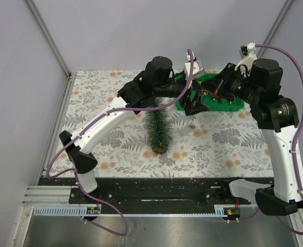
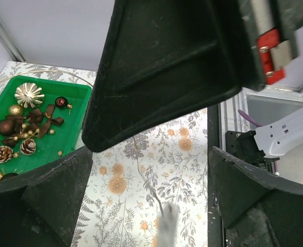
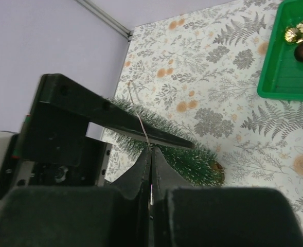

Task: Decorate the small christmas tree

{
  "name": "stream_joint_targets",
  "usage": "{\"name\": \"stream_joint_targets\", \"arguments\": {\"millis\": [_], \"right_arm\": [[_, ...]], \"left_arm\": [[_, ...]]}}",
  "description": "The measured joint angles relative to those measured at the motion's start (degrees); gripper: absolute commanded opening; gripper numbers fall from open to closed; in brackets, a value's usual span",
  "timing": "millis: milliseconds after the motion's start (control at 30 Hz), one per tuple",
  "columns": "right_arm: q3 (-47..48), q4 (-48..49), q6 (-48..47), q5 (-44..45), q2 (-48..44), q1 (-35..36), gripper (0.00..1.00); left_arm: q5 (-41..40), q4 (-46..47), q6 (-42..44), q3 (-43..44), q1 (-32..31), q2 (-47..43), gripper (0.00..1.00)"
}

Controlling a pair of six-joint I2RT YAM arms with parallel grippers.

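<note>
The small christmas tree [image 1: 158, 129] stands upright on its wood disc at the table's middle; it also shows in the right wrist view [image 3: 192, 159]. My right gripper [image 3: 151, 153] is shut on a thin gold thread [image 3: 143, 128]. In the left wrist view that thread [image 2: 143, 177] runs down from the right gripper [image 2: 166, 77] to a blurred whitish ornament [image 2: 166, 226], which hangs right of the tree in the top view [image 1: 191, 125]. My left gripper [image 2: 151, 193] is open, its fingers [image 2: 53, 195] either side of the thread, not touching it. Both grippers meet above the tray's near edge [image 1: 195, 103].
A green plastic tray [image 1: 228, 105] at the back right holds pine cones, gold and brown baubles and brown bows [image 2: 35, 121]; its corner shows in the right wrist view [image 3: 274, 77]. The floral table cover [image 1: 218, 144] ends at the black front rail [image 1: 166, 193].
</note>
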Motion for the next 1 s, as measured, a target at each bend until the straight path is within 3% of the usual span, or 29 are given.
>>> {"name": "stream_joint_targets", "arguments": {"millis": [233, 300, 367, 433, 500, 700, 767, 867, 1000], "right_arm": [[-0.7, 4.33, 3.08, -5.97, -0.2, 0.0, 0.0], [-0.87, 5.66, 3.87, -7.48, -0.2, 0.0, 0.0], [-1.03, 6.47, 4.52, -8.72, -0.22, 0.0, 0.0], [-1.18, 7.13, 5.01, -9.68, -0.2, 0.0, 0.0], [-1.4, 7.19, 5.2, -10.56, -0.76, -0.02, 0.0], [-3.02, 9.55, 5.27, -10.25, -1.95, -0.04, 0.02], [-3.89, 10.03, 5.38, -9.97, -1.99, -0.04, 0.04], [-5.42, 10.84, 5.88, -9.86, -1.99, -0.04, 0.25], [-6.54, 11.69, 5.99, -8.31, -2.03, -0.04, 0.45]], "left_arm": [[0.5, -0.02, 0.44, -0.02, 0.0, 0.81, 0.98], [1.2, 0.11, 0.35, -0.02, -0.02, 0.81, 0.81], [1.7, 0.2, -0.04, -0.02, -0.07, 0.81, 0.5], [1.6, 0.26, -0.46, -0.02, -0.11, 0.81, 0.26], [1.46, 0.24, -1.27, -0.04, 0.42, 0.81, 0.13], [1.51, -1.55, -1.16, -0.35, -0.35, 0.13, 0.11], [1.51, -2.51, -1.14, -0.85, -0.68, -0.59, 0.06], [1.53, -3.52, -1.05, -1.36, -0.81, -1.66, 0.0], [1.88, -3.96, -1.16, -1.36, -0.79, -2.27, 0.0]]}}
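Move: The string of the pale ornament, held in the right hand's shut fingertips, runs down between the left hand's open fingers, about 2 cm ahead of the left hand and 1 cm to its right, 2 cm below. From the right hand, this string lies directly underneath, around 3 cm down. From the left hand, the pale ornament dangles some 18 cm below, 2 cm back and 1 cm left; the tree stands roughly 14 cm left and 2 cm farther out, its middle 24 cm below. Holding nearly still, the left hand shuts its wide-open fingers on the string below the right fingertips, then draws back about 2 cm with it. The right hand shifts left and up by some 3 cm each and back 2 cm, turning roughly 10 degrees, then sinks and eases forward a little as its fingers start to open, giving up the string. ##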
